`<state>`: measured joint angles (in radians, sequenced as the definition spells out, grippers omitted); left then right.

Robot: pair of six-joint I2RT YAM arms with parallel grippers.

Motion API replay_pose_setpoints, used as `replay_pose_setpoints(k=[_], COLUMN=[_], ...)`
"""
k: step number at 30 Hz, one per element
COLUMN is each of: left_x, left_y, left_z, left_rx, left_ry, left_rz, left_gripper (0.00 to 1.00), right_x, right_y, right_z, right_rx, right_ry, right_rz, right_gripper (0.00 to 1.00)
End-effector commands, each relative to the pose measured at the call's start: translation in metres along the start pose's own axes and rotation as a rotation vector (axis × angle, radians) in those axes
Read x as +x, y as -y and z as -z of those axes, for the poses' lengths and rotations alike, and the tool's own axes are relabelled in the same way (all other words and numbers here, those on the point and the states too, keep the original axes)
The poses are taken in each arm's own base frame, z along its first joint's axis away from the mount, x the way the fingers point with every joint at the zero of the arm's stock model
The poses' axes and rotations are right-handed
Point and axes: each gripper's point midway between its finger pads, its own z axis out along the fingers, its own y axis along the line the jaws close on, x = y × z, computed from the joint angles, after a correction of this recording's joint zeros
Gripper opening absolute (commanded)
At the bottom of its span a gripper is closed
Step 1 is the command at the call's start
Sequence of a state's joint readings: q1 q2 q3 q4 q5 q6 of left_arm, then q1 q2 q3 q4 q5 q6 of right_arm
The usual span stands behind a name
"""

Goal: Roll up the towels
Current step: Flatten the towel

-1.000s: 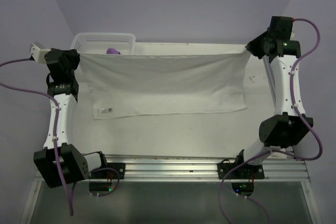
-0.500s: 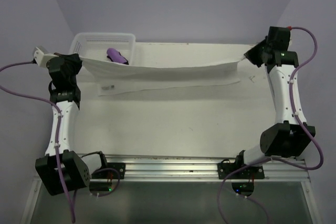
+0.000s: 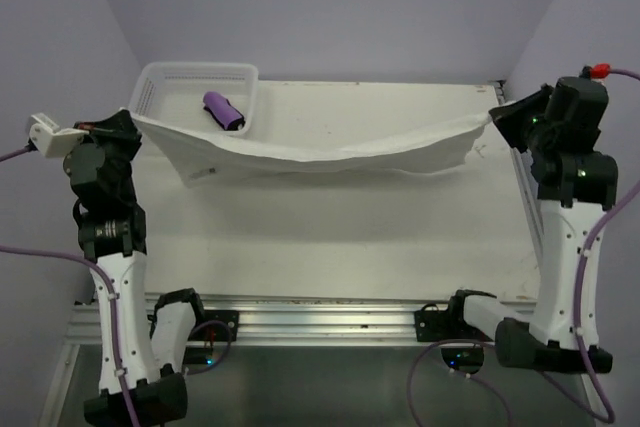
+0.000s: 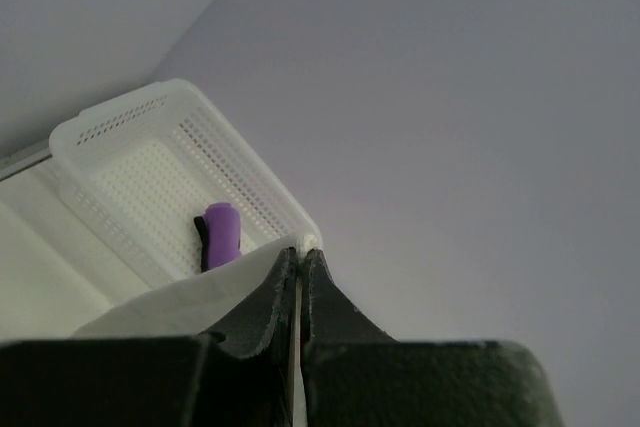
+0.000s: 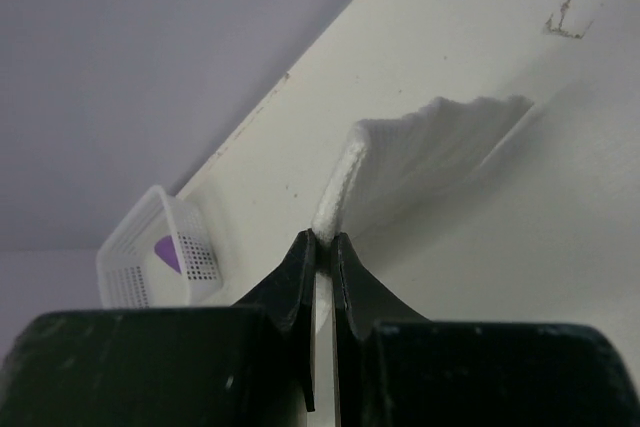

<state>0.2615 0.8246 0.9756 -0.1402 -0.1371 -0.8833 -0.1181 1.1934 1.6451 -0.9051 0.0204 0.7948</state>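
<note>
The large white towel [image 3: 320, 155] hangs stretched in the air between both arms, sagging in the middle above the table. My left gripper [image 3: 128, 117] is shut on its left corner; in the left wrist view the gripper [image 4: 300, 255] pinches the white towel's edge [image 4: 180, 297]. At the right, my right gripper [image 3: 494, 117] is shut on the other corner, and the right wrist view shows the gripper [image 5: 325, 239] clamped on the white towel's thick hem [image 5: 345, 182]. The small purple towel [image 3: 223, 110] lies rolled in the basket, also seen as a purple roll [image 4: 222, 232] with dark trim.
A white mesh basket [image 3: 170, 77] stands at the table's back left corner, its wall [image 4: 120, 137] just beyond the left gripper. The white table [image 3: 330, 237] lies below the towel. Purple walls close in behind and at both sides.
Both arms have risen and spread outward, lifting the white towel higher. It already hung in the air a second ago and now sags in the middle.
</note>
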Motion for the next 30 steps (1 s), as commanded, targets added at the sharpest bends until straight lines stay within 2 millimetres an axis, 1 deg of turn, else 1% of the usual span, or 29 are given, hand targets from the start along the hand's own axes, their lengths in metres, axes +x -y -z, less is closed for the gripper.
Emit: replay_pose_setpoints(k=[1, 2, 3, 4, 5, 6, 7, 9, 10, 11, 12, 13, 14, 15, 16, 17, 18, 19, 20, 21, 22, 23, 24, 25, 26, 27, 28, 30], left_x=[-0.057, -0.064, -0.067, -0.078, -0.093, -0.099, -0.11, -0.115, -0.116, -0.115, -0.112, -0.108, -0.096, -0.091, -0.083, -0.062, -0.058, -0.046, -0.026, -0.02, -0.001, 0.007, 0.009, 0.026, 0.033, 0.037, 0.048, 0.053], left_y=[0.029, 0.031, 0.027, 0.026, 0.033, 0.025, 0.028, 0.025, 0.025, 0.023, 0.022, 0.022, 0.013, 0.013, 0.01, -0.007, -0.007, -0.011, -0.026, -0.024, -0.034, -0.036, -0.032, -0.038, -0.041, -0.04, -0.046, -0.05], left_z=[0.046, 0.054, 0.062, 0.069, 0.082, 0.087, 0.094, 0.097, 0.093, 0.09, 0.084, 0.078, 0.065, 0.057, 0.049, 0.032, 0.023, 0.014, -0.002, -0.012, -0.027, -0.035, -0.045, -0.058, -0.064, -0.071, -0.082, -0.092], left_rx=[0.03, 0.024, -0.006, -0.032, -0.027, -0.077, -0.083, -0.117, -0.128, -0.137, -0.144, -0.136, -0.159, -0.152, -0.149, -0.181, -0.164, -0.161, -0.189, -0.168, -0.178, -0.168, -0.141, -0.139, -0.139, -0.126, -0.122, -0.122], left_ry=[0.143, 0.162, 0.162, 0.2, 0.24, 0.267, 0.293, 0.306, 0.308, 0.303, 0.294, 0.278, 0.246, 0.24, 0.217, 0.171, 0.171, 0.136, 0.087, 0.082, 0.029, 0.009, 0.011, -0.038, -0.055, -0.057, -0.076, -0.078], left_rz=[0.04, 0.043, 0.038, 0.027, 0.031, 0.024, 0.025, 0.011, -0.005, -0.012, -0.014, -0.014, -0.023, -0.019, -0.013, -0.027, -0.024, -0.028, -0.04, -0.03, -0.035, -0.036, -0.023, -0.028, -0.028, -0.015, -0.015, -0.014], left_gripper=[0.0, 0.0, 0.0, 0.0, 0.0, 0.0, 0.0, 0.0, 0.0, 0.0, 0.0, 0.0, 0.0, 0.0, 0.0, 0.0, 0.0, 0.0, 0.0, 0.0, 0.0, 0.0, 0.0, 0.0, 0.0, 0.0, 0.0, 0.0], right_x=[-0.013, -0.01, -0.01, -0.013, -0.011, -0.015, -0.016, -0.02, -0.021, -0.021, -0.021, -0.017, -0.019, -0.018, -0.012, -0.014, -0.01, -0.003, -0.006, 0.001, 0.007, 0.009, 0.015, 0.024, 0.027, 0.028, 0.035, 0.037], right_y=[0.001, 0.007, 0.007, 0.006, 0.012, 0.011, 0.013, 0.016, 0.016, 0.015, 0.013, 0.013, 0.01, 0.012, 0.017, 0.015, 0.019, 0.024, 0.017, 0.024, 0.026, 0.019, 0.023, 0.029, 0.027, 0.031, 0.038, 0.038], right_z=[0.063, 0.071, 0.078, 0.089, 0.092, 0.098, 0.099, 0.096, 0.094, 0.084, 0.078, 0.07, 0.061, 0.048, 0.034, 0.025, 0.008, -0.005, -0.016, -0.03, -0.047, -0.061, -0.072, -0.092, -0.102, -0.111, -0.127, -0.141], right_rx=[-0.024, -0.005, -0.008, -0.019, 0.006, 0.008, 0.022, 0.049, 0.054, 0.064, 0.064, 0.065, 0.058, 0.074, 0.096, 0.089, 0.112, 0.13, 0.096, 0.114, 0.123, 0.084, 0.094, 0.121, 0.118, 0.135, 0.162, 0.158], right_ry=[0.088, 0.086, 0.091, 0.11, 0.106, 0.124, 0.127, 0.141, 0.141, 0.129, 0.12, 0.101, 0.107, 0.094, 0.073, 0.078, 0.053, 0.034, 0.044, 0.029, 0.006, -0.008, -0.03, -0.066, -0.072, -0.07, -0.095, -0.096], right_rz=[0.001, 0.001, 0.001, -0.002, -0.006, -0.01, -0.016, -0.026, -0.029, -0.036, -0.039, -0.041, -0.047, -0.049, -0.045, -0.038, -0.034, -0.03, -0.032, -0.034, -0.039, -0.046, -0.047, -0.045, -0.033, -0.027, -0.022, -0.017], right_gripper=[0.0, 0.0, 0.0, 0.0, 0.0, 0.0, 0.0, 0.0, 0.0, 0.0, 0.0, 0.0, 0.0, 0.0, 0.0, 0.0, 0.0, 0.0, 0.0, 0.0, 0.0, 0.0, 0.0, 0.0, 0.0, 0.0, 0.0, 0.0])
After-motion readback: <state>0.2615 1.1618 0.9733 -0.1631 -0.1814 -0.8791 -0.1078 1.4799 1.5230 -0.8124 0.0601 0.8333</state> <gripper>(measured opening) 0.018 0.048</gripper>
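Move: Both hands already grip the white towel by its upper corners, high in the air and some 69 cm apart. The clear middle of the table over which it is to be spread lies about 35 cm to the left hand's right, level with it fore and aft and some 38 cm down; from the right hand it is about 34 cm left and 38 cm down. The basket stands about 28 cm straight ahead of the left hand and 35 cm below, the purple roll in it about 26 cm ahead and 9 cm right. Back and up together first, both hands whip the white towel's corners towards the robot, the left about 12 cm each way, the right rather less. Then both reverse and sweep forward and down past where they began, ending lower and farther out over the table. The fingers tip up a little, then down, and keep their pinch throughout. ##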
